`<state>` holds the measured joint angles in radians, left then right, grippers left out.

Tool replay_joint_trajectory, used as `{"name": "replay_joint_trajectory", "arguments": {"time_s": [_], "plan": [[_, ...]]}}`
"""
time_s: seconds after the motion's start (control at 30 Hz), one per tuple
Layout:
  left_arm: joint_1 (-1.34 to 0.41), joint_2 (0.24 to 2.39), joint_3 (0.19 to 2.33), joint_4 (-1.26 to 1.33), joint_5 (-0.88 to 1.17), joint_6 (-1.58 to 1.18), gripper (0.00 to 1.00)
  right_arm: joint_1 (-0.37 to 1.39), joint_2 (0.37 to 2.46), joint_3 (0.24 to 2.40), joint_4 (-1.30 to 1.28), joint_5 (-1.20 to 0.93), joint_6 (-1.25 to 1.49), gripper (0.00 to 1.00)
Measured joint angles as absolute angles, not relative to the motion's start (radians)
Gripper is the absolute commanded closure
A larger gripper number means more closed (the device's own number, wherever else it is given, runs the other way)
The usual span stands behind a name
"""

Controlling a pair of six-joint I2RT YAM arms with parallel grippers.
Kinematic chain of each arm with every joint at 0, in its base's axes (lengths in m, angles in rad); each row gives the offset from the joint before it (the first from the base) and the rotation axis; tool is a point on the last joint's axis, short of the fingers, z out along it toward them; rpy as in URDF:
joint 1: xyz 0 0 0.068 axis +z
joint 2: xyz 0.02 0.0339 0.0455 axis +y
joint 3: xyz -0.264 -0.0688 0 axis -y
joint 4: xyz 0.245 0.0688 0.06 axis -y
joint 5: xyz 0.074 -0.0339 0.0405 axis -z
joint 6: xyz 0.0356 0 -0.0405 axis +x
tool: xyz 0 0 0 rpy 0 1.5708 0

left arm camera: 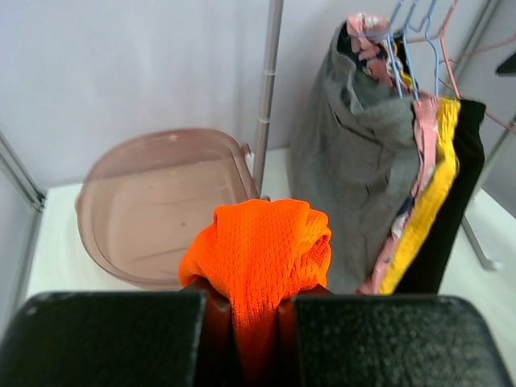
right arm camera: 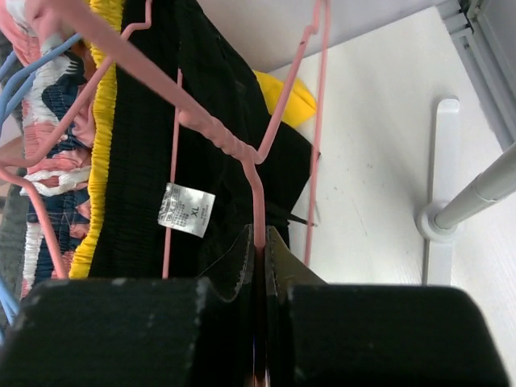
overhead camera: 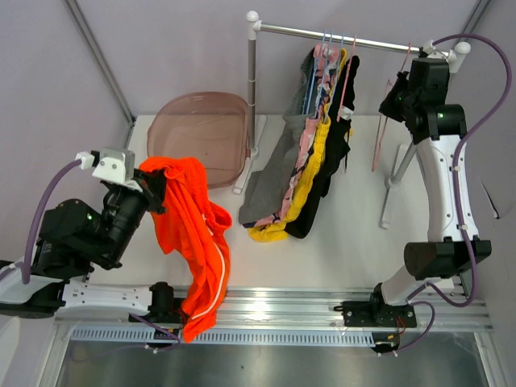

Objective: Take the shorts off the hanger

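Note:
My left gripper (overhead camera: 155, 187) is shut on the bright orange shorts (overhead camera: 197, 242), which bunch above its fingers (left arm camera: 262, 242) and trail down over the table's near edge. Grey (overhead camera: 270, 173), pink patterned (overhead camera: 300, 157), yellow (overhead camera: 313, 173) and black shorts (overhead camera: 334, 157) hang on hangers from the rail (overhead camera: 363, 38), their lower ends lying on the table. My right gripper (overhead camera: 393, 95) is up by the rail's right end. It is shut (right arm camera: 260, 246) on the wire of a bare pink hanger (right arm camera: 258, 201), with the black shorts (right arm camera: 153, 121) just behind it.
A translucent pinkish tub (overhead camera: 197, 133) sits at the back left, beside the rack's left post (overhead camera: 252, 81). The rack's right leg and foot (overhead camera: 395, 173) stand by my right arm. Grey walls close in the back and both sides.

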<state>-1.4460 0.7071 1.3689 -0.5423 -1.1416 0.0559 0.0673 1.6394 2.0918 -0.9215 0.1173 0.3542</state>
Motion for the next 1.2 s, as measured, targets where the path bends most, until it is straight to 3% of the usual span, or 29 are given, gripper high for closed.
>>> {"name": "replay_joint_trajectory", "arguments": {"time_s": [0.03,0.1,0.33,0.6,0.67,0.73,1.0,1.03,1.1,1.13,1.2], "plan": [[-1.441,0.72,1.386,-0.528,-1.142,0.083,1.0,0.067,1.61,2.045,-0.894,0.115,0.355,0.54],[-1.435,0.759,1.441,-0.489,-1.142,0.135,1.0,0.065,1.555,1.971,-0.877,0.108,0.363,0.01],[-1.236,0.939,1.638,-0.454,-1.025,0.226,1.0,0.064,1.355,1.784,-0.915,0.092,0.365,0.01],[-0.566,1.309,1.998,-0.601,-0.601,0.111,1.0,0.063,1.085,1.61,-0.923,0.06,0.382,0.01],[-0.446,1.502,2.253,-0.707,-0.507,0.066,1.0,0.063,1.029,1.567,-0.926,0.047,0.39,0.01],[-0.36,1.623,2.374,-0.683,-0.429,0.025,1.0,0.063,0.959,1.493,-0.922,0.027,0.402,0.01],[-0.209,1.779,2.452,-0.564,-0.307,-0.094,0.98,0.064,0.772,1.216,-0.941,-0.08,0.457,0.01],[-0.205,1.805,2.458,-0.531,-0.305,-0.104,0.94,0.063,0.771,1.208,-0.944,-0.088,0.458,0.01],[-0.202,1.86,2.455,-0.484,-0.305,-0.116,0.7,0.063,0.771,1.201,-0.949,-0.096,0.459,0.01],[-0.2,1.895,2.449,-0.471,-0.299,-0.126,0.34,0.064,0.772,1.201,-0.949,-0.097,0.459,0.01],[-0.196,1.974,2.44,-0.467,-0.271,-0.139,0.12,0.063,0.773,1.201,-0.952,-0.098,0.459,0.01]]}}
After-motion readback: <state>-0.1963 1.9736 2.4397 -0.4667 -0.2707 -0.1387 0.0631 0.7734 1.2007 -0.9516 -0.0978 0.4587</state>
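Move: From the left gripper, which already holds the orange-red shorts, the pink tub lies about 43 cm ahead, 2 cm left and some 38 cm below. The rack's left post stands about 45 cm ahead, 20 cm right; the grey trousers hang 26 cm ahead, 28 cm right. The right fingers are shut on the emptied hanger, right at the hand point; the black trousers hang 11 cm left, 4 cm back of there. Bring the left gripper with the shorts up about 9 cm, then sweep it some 38 cm forward over the tub, turning it about 20 degrees counter-clockwise; near the far end, dip and start opening the fingers. Meanwhile open the right gripper wide, let go of the hanger, and draw straight back about 21 cm, sinking at the end. ##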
